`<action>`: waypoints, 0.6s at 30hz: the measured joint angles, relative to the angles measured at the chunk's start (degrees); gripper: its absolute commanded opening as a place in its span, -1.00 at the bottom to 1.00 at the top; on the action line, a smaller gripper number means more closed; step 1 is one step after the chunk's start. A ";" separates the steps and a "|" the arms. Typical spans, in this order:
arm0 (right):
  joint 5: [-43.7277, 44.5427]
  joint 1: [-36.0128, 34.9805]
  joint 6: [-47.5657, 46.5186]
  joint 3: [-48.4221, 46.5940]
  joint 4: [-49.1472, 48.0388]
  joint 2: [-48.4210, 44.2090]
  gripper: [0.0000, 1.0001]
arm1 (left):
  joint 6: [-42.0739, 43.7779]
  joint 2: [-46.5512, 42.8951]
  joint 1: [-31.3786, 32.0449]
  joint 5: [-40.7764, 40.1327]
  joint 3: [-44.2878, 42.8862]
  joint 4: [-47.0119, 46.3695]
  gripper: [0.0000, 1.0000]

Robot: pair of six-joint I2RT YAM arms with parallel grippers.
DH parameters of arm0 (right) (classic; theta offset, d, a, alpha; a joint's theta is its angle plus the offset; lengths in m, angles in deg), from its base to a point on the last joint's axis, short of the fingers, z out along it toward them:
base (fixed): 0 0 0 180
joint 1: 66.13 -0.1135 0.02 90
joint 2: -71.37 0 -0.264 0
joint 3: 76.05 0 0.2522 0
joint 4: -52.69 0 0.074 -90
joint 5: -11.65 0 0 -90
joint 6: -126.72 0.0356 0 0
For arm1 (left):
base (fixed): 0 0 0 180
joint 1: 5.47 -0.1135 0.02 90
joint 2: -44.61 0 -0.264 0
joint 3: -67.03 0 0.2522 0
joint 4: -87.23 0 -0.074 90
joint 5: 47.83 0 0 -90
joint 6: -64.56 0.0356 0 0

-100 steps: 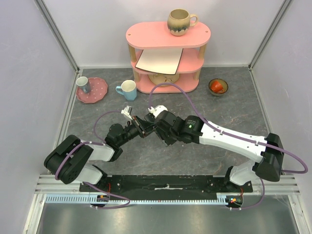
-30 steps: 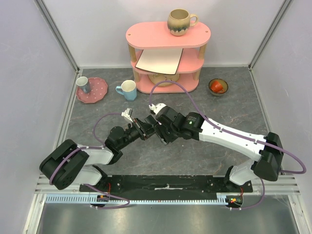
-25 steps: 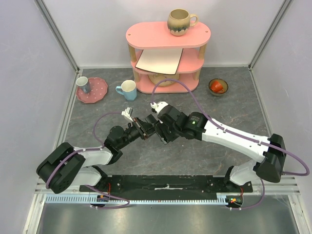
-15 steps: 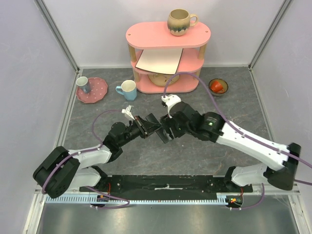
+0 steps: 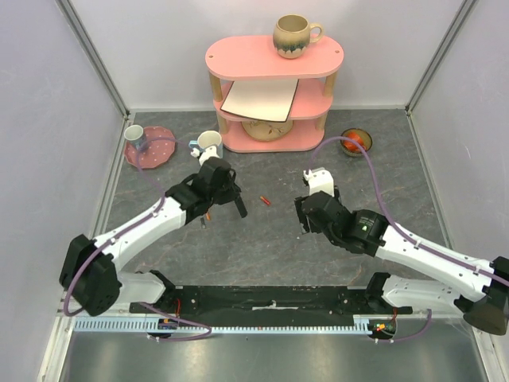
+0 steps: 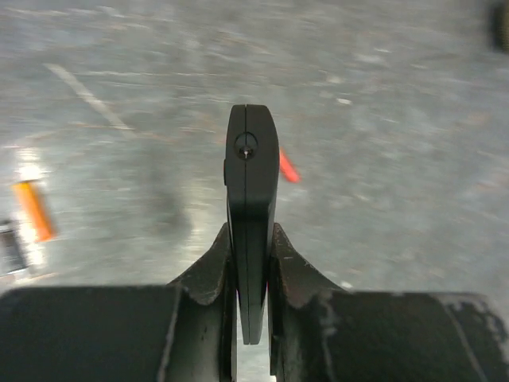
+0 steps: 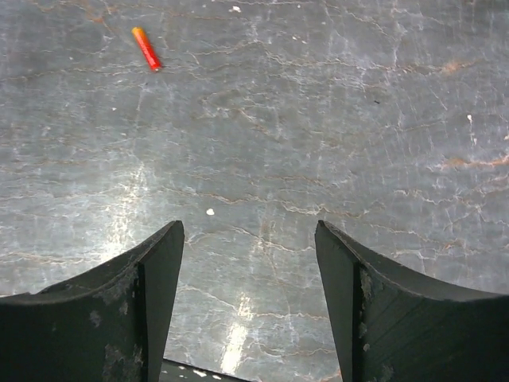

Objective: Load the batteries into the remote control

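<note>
My left gripper (image 5: pixel 227 193) is shut on the remote control (image 5: pixel 238 205), a slim black bar. In the left wrist view the remote control (image 6: pixel 252 183) stands edge-on, clamped between both fingers (image 6: pixel 213 267), above the table. A red battery (image 5: pixel 264 200) lies on the grey table between the arms; it shows behind the remote as a red battery (image 6: pixel 288 167) and far ahead as a red battery (image 7: pixel 146 48). An orange battery (image 6: pixel 33 208) lies left of the remote. My right gripper (image 5: pixel 303 220) hovers open over bare table, its open jaws (image 7: pixel 248 239) holding nothing.
A pink shelf (image 5: pixel 274 87) stands at the back with a mug (image 5: pixel 294 36) on top and a white board inside. A blue mug (image 5: pixel 209 145) is just behind my left gripper. A pink plate (image 5: pixel 159 151) with a cup sits back left, a small bowl (image 5: pixel 355 142) back right.
The two grippers, close together at the remote before, have parted. My right gripper opened and drew back right. My left arm swung left with the remote. A red battery now lies on the table.
</note>
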 measured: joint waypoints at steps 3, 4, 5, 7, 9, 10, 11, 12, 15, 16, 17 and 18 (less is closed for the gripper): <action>1.22 0.07 0.83 3.28 -1.97 -2.12 0.49 | 2.10 5.18 -0.04 -9.09 -7.82 13.99 -0.97; 1.36 0.07 0.92 3.72 -2.82 -2.58 0.49 | 2.47 7.52 -0.04 -11.80 -10.73 18.40 -0.96; 1.38 0.07 0.94 3.89 -3.74 -2.75 0.49 | 2.67 9.70 -0.04 -13.68 -13.16 21.44 -0.96; 1.38 0.07 0.94 4.02 -5.09 -2.64 0.49 | 2.93 16.37 0.00 -18.23 -20.15 29.46 -0.97; 1.36 0.07 0.92 4.31 -6.34 -2.45 0.49 | 3.06 23.76 0.26 -22.29 -27.26 35.74 -0.97; 1.33 0.07 0.92 4.52 -6.71 -2.38 0.49 | 3.10 27.71 0.50 -24.24 -30.32 38.27 -0.96; 1.33 0.07 0.92 4.74 -6.91 -2.40 0.49 | 3.15 30.73 0.74 -25.81 -32.74 40.39 -0.96; 1.31 0.07 0.92 5.01 -7.10 -2.47 0.49 | 3.15 34.60 1.11 -27.52 -35.52 43.06 -0.97; 1.27 0.07 0.92 6.47 -7.39 -3.48 0.49 | 3.30 43.93 2.12 -30.05 -39.98 47.39 -0.96; 1.25 0.07 0.90 7.06 -7.48 -4.15 0.50 | 3.61 45.53 2.29 -30.27 -40.09 47.76 -0.96; 1.22 0.07 0.90 7.69 -7.45 -5.18 0.50 | 4.20 47.39 2.47 -30.25 -40.09 48.22 -0.96; 1.20 0.07 0.90 8.11 -7.41 -6.08 0.50 | 4.59 48.33 2.58 -30.14 -40.09 48.59 -0.97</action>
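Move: My left hand already grips the remote control and takes it to bare table some 7 cm to my left, 3 cm ahead and 14 cm below. At that same depth, the orange battery lies about 10 cm left and 4 cm back, the black battery 12 cm left and 7 cm back, and the red battery 9 cm right and 2 cm ahead. From my empty right hand the table spot is roughly 29 cm left, 12 cm ahead and 17 cm below. Keeping the remote pinched, I swing my left hand left towards the orange and black batteries, then sink ever more steeply towards the table, ending about 11 cm lower and 7 cm farther left, a little farther forward. Meanwhile I roll the wrist some 60 degrees, its left side rising, and tip the fingers further down. ##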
